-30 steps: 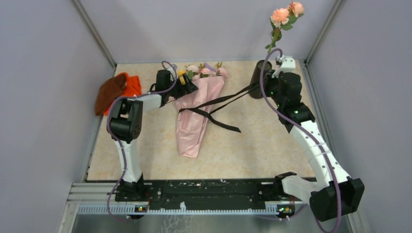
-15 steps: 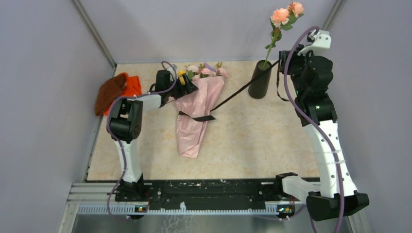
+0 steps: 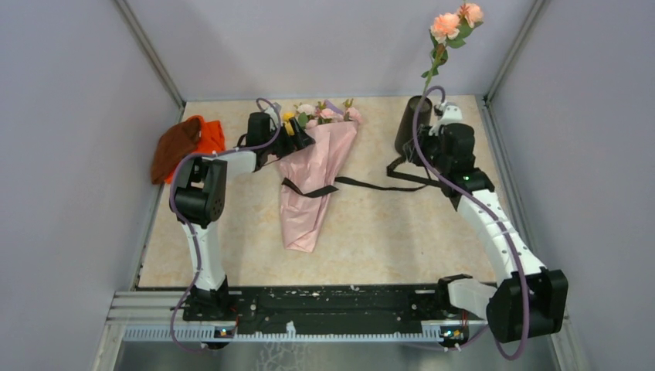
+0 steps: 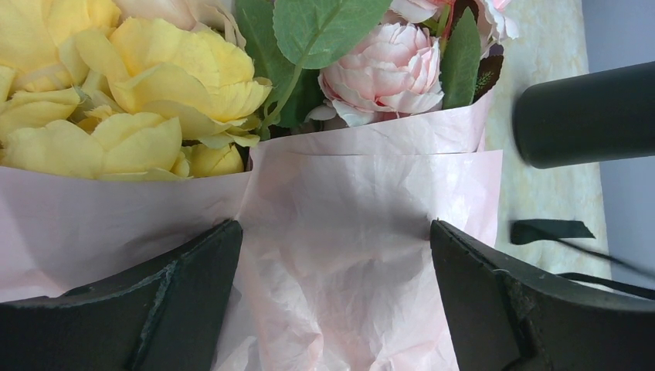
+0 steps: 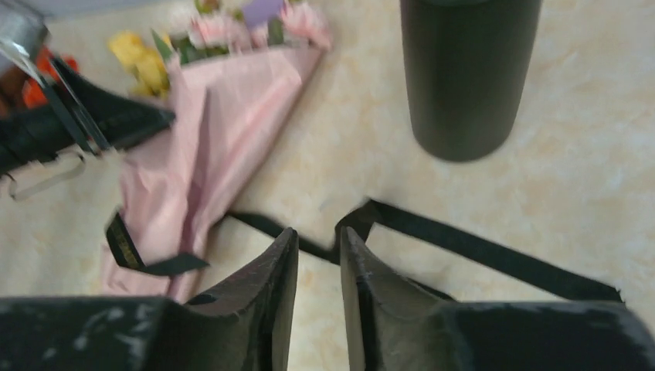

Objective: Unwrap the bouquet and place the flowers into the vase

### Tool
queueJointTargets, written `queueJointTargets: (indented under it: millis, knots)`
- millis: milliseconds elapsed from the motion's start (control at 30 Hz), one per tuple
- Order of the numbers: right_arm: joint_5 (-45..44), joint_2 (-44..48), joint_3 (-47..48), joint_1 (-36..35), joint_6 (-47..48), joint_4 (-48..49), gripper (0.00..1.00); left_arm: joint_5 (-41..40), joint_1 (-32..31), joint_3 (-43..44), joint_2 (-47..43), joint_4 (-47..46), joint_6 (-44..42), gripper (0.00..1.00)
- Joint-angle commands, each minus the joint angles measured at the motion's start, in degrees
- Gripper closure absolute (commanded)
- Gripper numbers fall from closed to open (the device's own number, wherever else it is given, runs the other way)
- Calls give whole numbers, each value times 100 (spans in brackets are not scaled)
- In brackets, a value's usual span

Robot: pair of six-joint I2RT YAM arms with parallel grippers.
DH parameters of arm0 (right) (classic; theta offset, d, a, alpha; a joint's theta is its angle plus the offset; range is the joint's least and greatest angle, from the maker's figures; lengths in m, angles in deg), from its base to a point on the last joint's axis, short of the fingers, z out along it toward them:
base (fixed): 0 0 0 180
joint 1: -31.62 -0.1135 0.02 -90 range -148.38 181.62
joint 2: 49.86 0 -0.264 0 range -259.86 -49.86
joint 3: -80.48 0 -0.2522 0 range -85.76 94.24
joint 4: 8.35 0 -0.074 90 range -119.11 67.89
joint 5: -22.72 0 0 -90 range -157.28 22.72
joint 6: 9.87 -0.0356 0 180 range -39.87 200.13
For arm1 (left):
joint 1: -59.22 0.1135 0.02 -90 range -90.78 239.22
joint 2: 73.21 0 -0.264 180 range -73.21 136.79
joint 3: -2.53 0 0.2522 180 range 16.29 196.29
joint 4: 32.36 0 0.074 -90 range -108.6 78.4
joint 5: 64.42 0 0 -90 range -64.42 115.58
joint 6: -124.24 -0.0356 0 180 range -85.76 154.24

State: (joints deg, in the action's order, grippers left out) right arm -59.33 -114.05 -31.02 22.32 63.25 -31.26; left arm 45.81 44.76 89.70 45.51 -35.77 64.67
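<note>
The bouquet lies on the table, a pink paper cone with its flowers toward the back. My left gripper is open, and its jaws stand wide astride the paper just below the yellow rose and the pink rose. The black ribbon lies slack from the cone toward the vase. The vase stands upright with one peach-flowered stem in it. My right gripper hovers well above the table in front of the vase. Its jaws are slightly apart with nothing between them, and the ribbon lies well below the tips.
An orange-and-brown cloth bundle sits at the left wall. Grey walls close in the table on the left, back and right. The vase is close to the back right corner.
My right gripper rose, pulling the ribbon taut, then came down in front of the vase and parted its jaws. The ribbon now lies slack on the table. The left arm stayed put.
</note>
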Motion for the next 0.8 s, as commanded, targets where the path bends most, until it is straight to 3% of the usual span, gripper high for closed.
queueJointTargets:
  millis: [0, 67, 133, 467, 767]
  knots:
    - [-52, -195, -95, -385, 114, 155, 65, 59, 31, -170, 72, 181, 65, 1]
    - [-253, -394, -117, -689, 209, 122, 55, 64, 31, -165, 84, 166, 83, 1]
    - [-179, -690, -139, -903, 229, 231, 53, 74, 31, -173, 98, 154, 99, 1]
    - [-306, -2901, 626, -1775, 561, 388, 53, 34, 31, -236, 39, 152, 62, 1]
    - [-992, -3991, 1660, -2078, 1265, -161, 53, -23, 31, -400, -54, 56, 2, 1]
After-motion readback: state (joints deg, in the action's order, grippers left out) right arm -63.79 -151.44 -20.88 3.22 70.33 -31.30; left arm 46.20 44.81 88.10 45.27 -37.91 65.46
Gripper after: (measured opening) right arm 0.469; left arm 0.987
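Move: For the right hand, the black ribbon's stretch just off the bouquet's right edge lies about 17 cm to the left, 3 cm ahead and 25 cm below. The wrapped bouquet's middle is some 8 cm farther left than that stretch and 2 cm nearer the base; the vase stands about 13 cm ahead of the hand and 4 cm to its right. From the left hand, that ribbon stretch is roughly 11 cm back and 15 cm right, 6 cm lower. The ribbon comes free of the right fingers, which go on opening to about half. The right hand swoops down some 19 cm and left about 13 cm towards the ribbon beside the bouquet, edging forward at the end. On the way it tips down, swings counter-clockwise by about 20 degrees and rolls its left side down; no new touch can be seen. ##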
